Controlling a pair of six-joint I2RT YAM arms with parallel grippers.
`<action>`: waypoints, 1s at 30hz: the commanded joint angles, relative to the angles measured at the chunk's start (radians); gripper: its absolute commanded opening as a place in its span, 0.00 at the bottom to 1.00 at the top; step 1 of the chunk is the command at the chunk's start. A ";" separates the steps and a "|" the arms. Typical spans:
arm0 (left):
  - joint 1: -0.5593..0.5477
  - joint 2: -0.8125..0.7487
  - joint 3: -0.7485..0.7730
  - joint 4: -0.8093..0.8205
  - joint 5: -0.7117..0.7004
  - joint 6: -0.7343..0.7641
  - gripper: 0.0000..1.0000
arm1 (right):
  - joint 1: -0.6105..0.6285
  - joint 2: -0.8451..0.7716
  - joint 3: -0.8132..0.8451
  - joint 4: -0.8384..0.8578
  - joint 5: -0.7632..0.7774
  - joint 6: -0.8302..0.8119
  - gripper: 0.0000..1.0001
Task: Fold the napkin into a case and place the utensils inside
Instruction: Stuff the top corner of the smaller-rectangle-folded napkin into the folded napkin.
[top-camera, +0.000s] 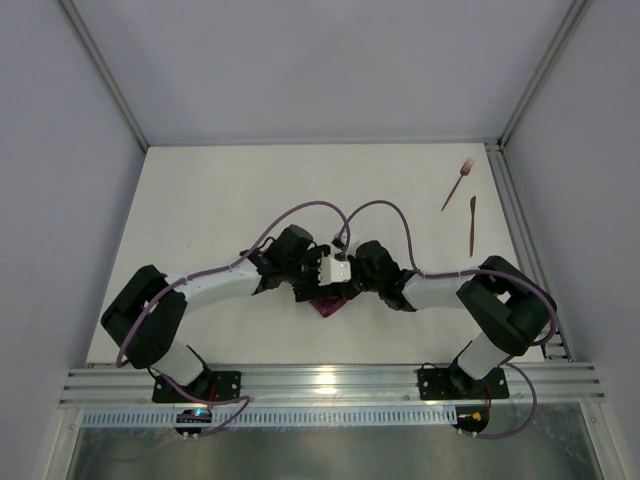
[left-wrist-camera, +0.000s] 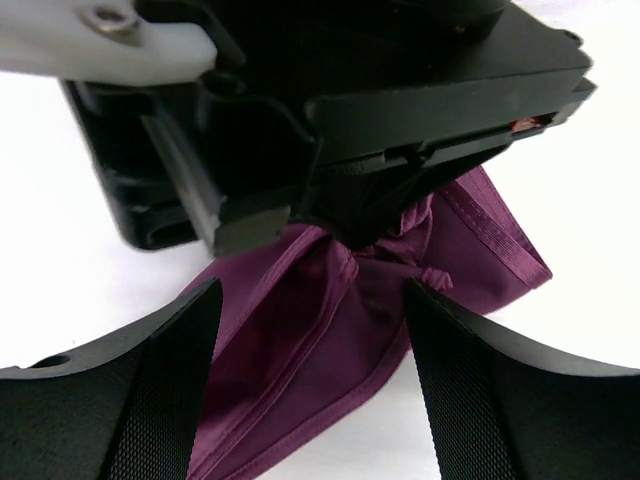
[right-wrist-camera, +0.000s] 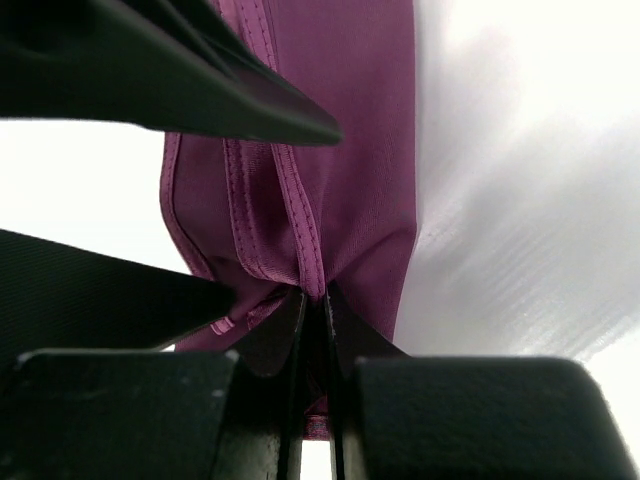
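Observation:
The plum-purple napkin (left-wrist-camera: 330, 340) lies folded into a narrow bundle on the white table, between the two wrists at the centre front (top-camera: 328, 307). My left gripper (left-wrist-camera: 310, 385) stands open, its fingers astride the cloth without gripping it. My right gripper (right-wrist-camera: 312, 300) is shut on a hemmed fold of the napkin (right-wrist-camera: 345, 150), pinching it from the opposite side. In the top view both grippers, left (top-camera: 316, 288) and right (top-camera: 342, 290), meet over the cloth and hide most of it. The copper-brown fork (top-camera: 459, 183) and knife (top-camera: 472, 224) lie at the far right.
A metal rail (top-camera: 515, 215) runs along the table's right edge, just beyond the utensils. White enclosure walls (top-camera: 320, 70) stand at the back and sides. Purple cables (top-camera: 300, 212) loop above both wrists.

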 joint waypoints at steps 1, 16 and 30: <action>0.003 0.032 0.005 0.056 -0.023 0.012 0.75 | -0.002 0.000 0.046 0.053 -0.055 -0.027 0.03; -0.011 0.018 -0.084 0.302 -0.225 -0.090 0.06 | 0.000 -0.014 0.066 0.018 -0.074 -0.051 0.10; -0.011 -0.025 -0.150 0.357 -0.248 -0.123 0.00 | 0.000 -0.179 -0.021 0.041 -0.014 0.089 0.39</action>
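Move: The left gripper hangs wide open over the folded napkin. The hem it will close on lies about 3 cm ahead, 1 cm left and 3 cm below. The corner pinched by the right fingers is some 4 cm to its right and 3 cm down. The napkin's near end lies 7 cm back and 3 cm right, its far end about 10 cm ahead and 13 cm left. From the right gripper, that hem is some 3 cm ahead and 4 cm left. Bring the left gripper down and forward about 2.5 cm each onto the napkin, shut its fingers on the hem beside the right fingers, then lift it roughly 2.5 cm, turning a little counter-clockwise. Hold the corner with the right gripper until the left has closed, then open it nearly a third of its range and rise clear by 2.5 cm. ##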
